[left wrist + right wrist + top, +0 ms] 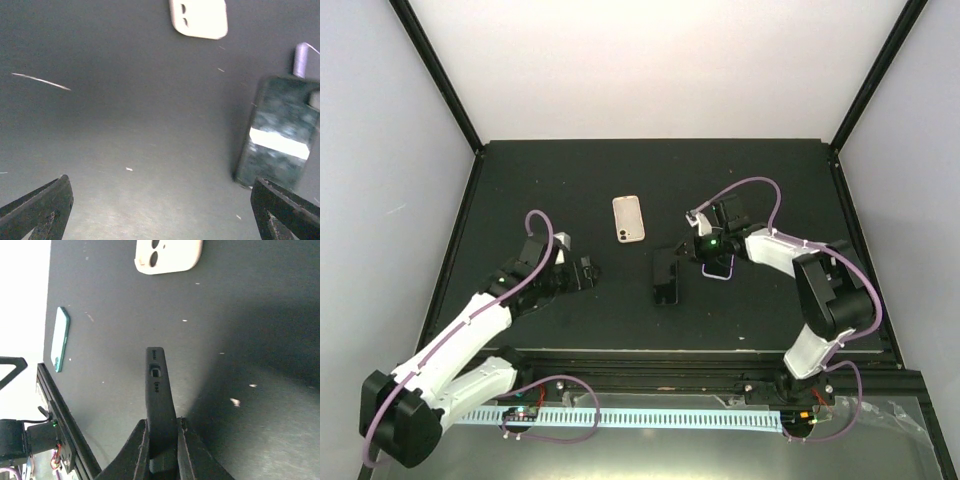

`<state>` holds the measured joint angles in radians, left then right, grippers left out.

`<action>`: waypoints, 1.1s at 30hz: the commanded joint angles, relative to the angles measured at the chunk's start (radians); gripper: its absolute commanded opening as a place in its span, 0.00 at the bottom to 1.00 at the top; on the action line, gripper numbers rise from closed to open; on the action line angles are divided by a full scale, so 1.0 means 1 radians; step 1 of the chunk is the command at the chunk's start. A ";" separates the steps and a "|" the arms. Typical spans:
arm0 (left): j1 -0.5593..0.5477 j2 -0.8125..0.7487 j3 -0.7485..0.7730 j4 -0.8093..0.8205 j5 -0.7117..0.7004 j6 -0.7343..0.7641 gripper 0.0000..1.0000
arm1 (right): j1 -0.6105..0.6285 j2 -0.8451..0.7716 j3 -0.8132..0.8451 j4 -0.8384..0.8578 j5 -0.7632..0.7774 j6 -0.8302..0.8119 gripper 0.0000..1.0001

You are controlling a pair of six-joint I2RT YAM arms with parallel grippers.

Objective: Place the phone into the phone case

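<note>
My right gripper [162, 422] is shut on a black phone case [159, 385], held on edge with its port cut-outs facing the camera. From above, this gripper [705, 247] hovers right of centre over a purple-rimmed piece [718, 270]. That piece is the phone, on the mat; it also appears as a teal edge [60, 338]. My left gripper [588, 272] stands wide open and empty [160, 182], to the left of the phone and apart from it.
A cream case [628, 219] with two camera holes lies flat farther back, also in both wrist views [199, 17] [169, 255]. The black mat [540, 190] is framed by black posts and white walls. A rail [650, 355] runs along the near edge.
</note>
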<state>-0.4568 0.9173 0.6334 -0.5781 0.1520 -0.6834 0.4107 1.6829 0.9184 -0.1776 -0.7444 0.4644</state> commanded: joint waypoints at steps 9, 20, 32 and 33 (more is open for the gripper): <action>0.266 -0.090 -0.010 -0.087 -0.329 -0.065 0.99 | -0.092 0.135 0.107 -0.112 0.130 -0.072 0.02; 0.553 0.038 -0.072 -0.004 -0.259 -0.121 0.99 | -0.115 0.208 0.179 -0.166 0.266 -0.107 0.11; 0.830 0.206 -0.038 0.089 -0.226 -0.049 0.99 | -0.114 0.102 0.149 -0.130 0.277 -0.030 0.58; 0.848 0.214 -0.033 0.090 -0.217 -0.046 0.99 | -0.115 0.088 0.148 -0.136 0.275 -0.029 0.61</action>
<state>0.3325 1.1065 0.5560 -0.5232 -0.1165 -0.7689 0.2970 1.8462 1.0752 -0.3428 -0.4942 0.4282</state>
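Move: The teal phone lies some 22 cm left of the open left hand, about 4 cm back and 11 cm below; from that hand the beige case is about 10 cm right and 16 cm ahead. The right hand still grips the black phone's far end; its resting spot lies about 5 cm back, 1 cm left and 7 cm below that hand. The lilac-edged phone is some 10 cm right of the right hand, level fore and aft. Left hand swings some 25 cm left towards the teal phone; right lowers and releases the black phone. ##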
